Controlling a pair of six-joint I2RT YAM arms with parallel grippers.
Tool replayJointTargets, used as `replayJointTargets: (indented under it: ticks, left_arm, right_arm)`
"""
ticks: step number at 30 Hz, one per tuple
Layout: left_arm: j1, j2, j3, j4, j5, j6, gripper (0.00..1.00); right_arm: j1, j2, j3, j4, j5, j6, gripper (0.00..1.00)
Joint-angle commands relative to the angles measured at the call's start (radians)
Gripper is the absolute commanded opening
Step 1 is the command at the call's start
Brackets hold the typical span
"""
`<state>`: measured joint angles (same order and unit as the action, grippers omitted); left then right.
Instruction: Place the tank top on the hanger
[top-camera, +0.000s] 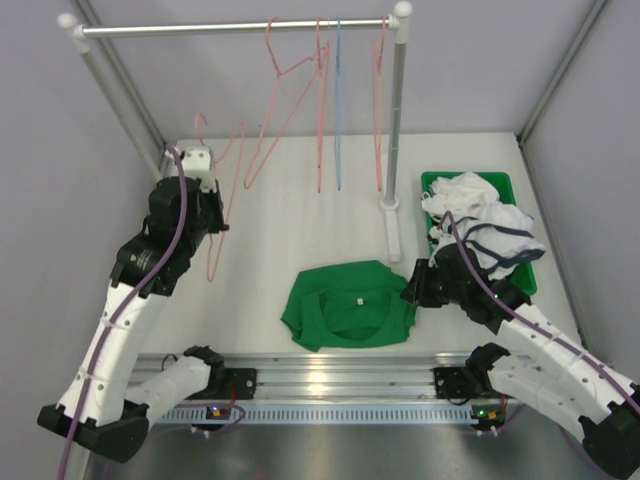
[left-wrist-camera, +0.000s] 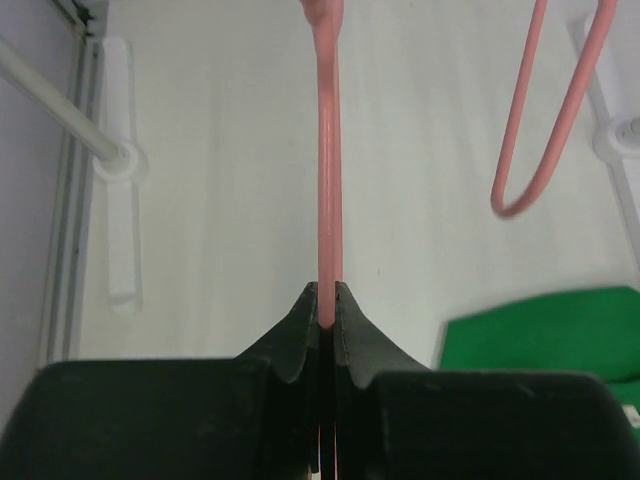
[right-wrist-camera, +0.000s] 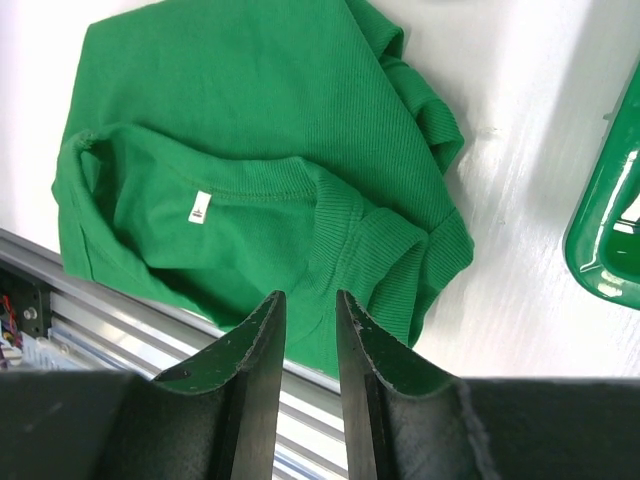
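Note:
The bright green tank top (top-camera: 345, 305) lies crumpled on the table near the front edge, its white label (right-wrist-camera: 201, 206) facing up inside the neck. My right gripper (top-camera: 415, 290) hovers at its right edge, jaws a little apart and empty, over the ribbed hem (right-wrist-camera: 310, 295). My left gripper (top-camera: 218, 222) is shut on the wire of a salmon-pink hanger (top-camera: 236, 150) and holds it above the table at the left. The wire runs straight out from between the jaws (left-wrist-camera: 328, 200). A corner of the tank top shows in the left wrist view (left-wrist-camera: 560, 330).
A clothes rack's rail (top-camera: 235, 27) crosses the back, carrying several pink hangers (top-camera: 320, 100) and a light-blue one (top-camera: 337, 100). Its right post stands on a foot (top-camera: 390, 225). A green tray (top-camera: 505, 185) with white garments (top-camera: 485, 225) sits at right. A metal rail (top-camera: 330, 375) edges the front.

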<state>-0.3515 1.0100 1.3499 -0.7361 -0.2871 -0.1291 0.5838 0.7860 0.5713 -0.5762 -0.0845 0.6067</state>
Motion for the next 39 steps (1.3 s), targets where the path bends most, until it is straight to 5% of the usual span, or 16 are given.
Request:
replayJointTargets:
  ticks: [1, 7, 39]
  left_arm:
    - [0.003, -0.105, -0.130, -0.035, 0.112, -0.049, 0.00]
    - [0.003, -0.234, -0.338, -0.065, 0.380, -0.055, 0.00]
    - [-0.075, -0.286, -0.199, -0.304, 0.809, -0.116, 0.00]
  right_arm:
    - [-0.012, -0.002, 0.071, -0.004, 0.002, -0.039, 0.27]
    - [-0.013, 0.010, 0.101, -0.027, 0.028, -0.068, 0.27]
    - [0.039, 0.097, 0.076, 0.042, 0.011, -0.027, 0.24]
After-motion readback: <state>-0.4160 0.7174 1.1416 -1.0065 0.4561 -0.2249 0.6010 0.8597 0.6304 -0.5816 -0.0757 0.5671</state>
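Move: The left hand, high up with a pink hanger already pinched, is taking it to the green tank top, which lies about 20 cm to its right, some 13 cm back and 32 cm below. The next pink hanger on the bar is about 16 cm ahead, 9 cm right and 8 cm higher; the rack's right foot stands roughly 20 cm beyond the tank top and 9 cm right of it. From the right hand, the tank top is 10 cm left, 1 cm back and 8 cm below. Back and down at first, the left hand quickly brings the pinched hanger away from the bar, about 10 cm lower. It then carries on back and to the right towards the tank top, easing up a few centimetres. It ends some 16 cm back and 9 cm right, the wrist turning roughly 40 degrees clockwise and tipping down, fingers staying shut. ##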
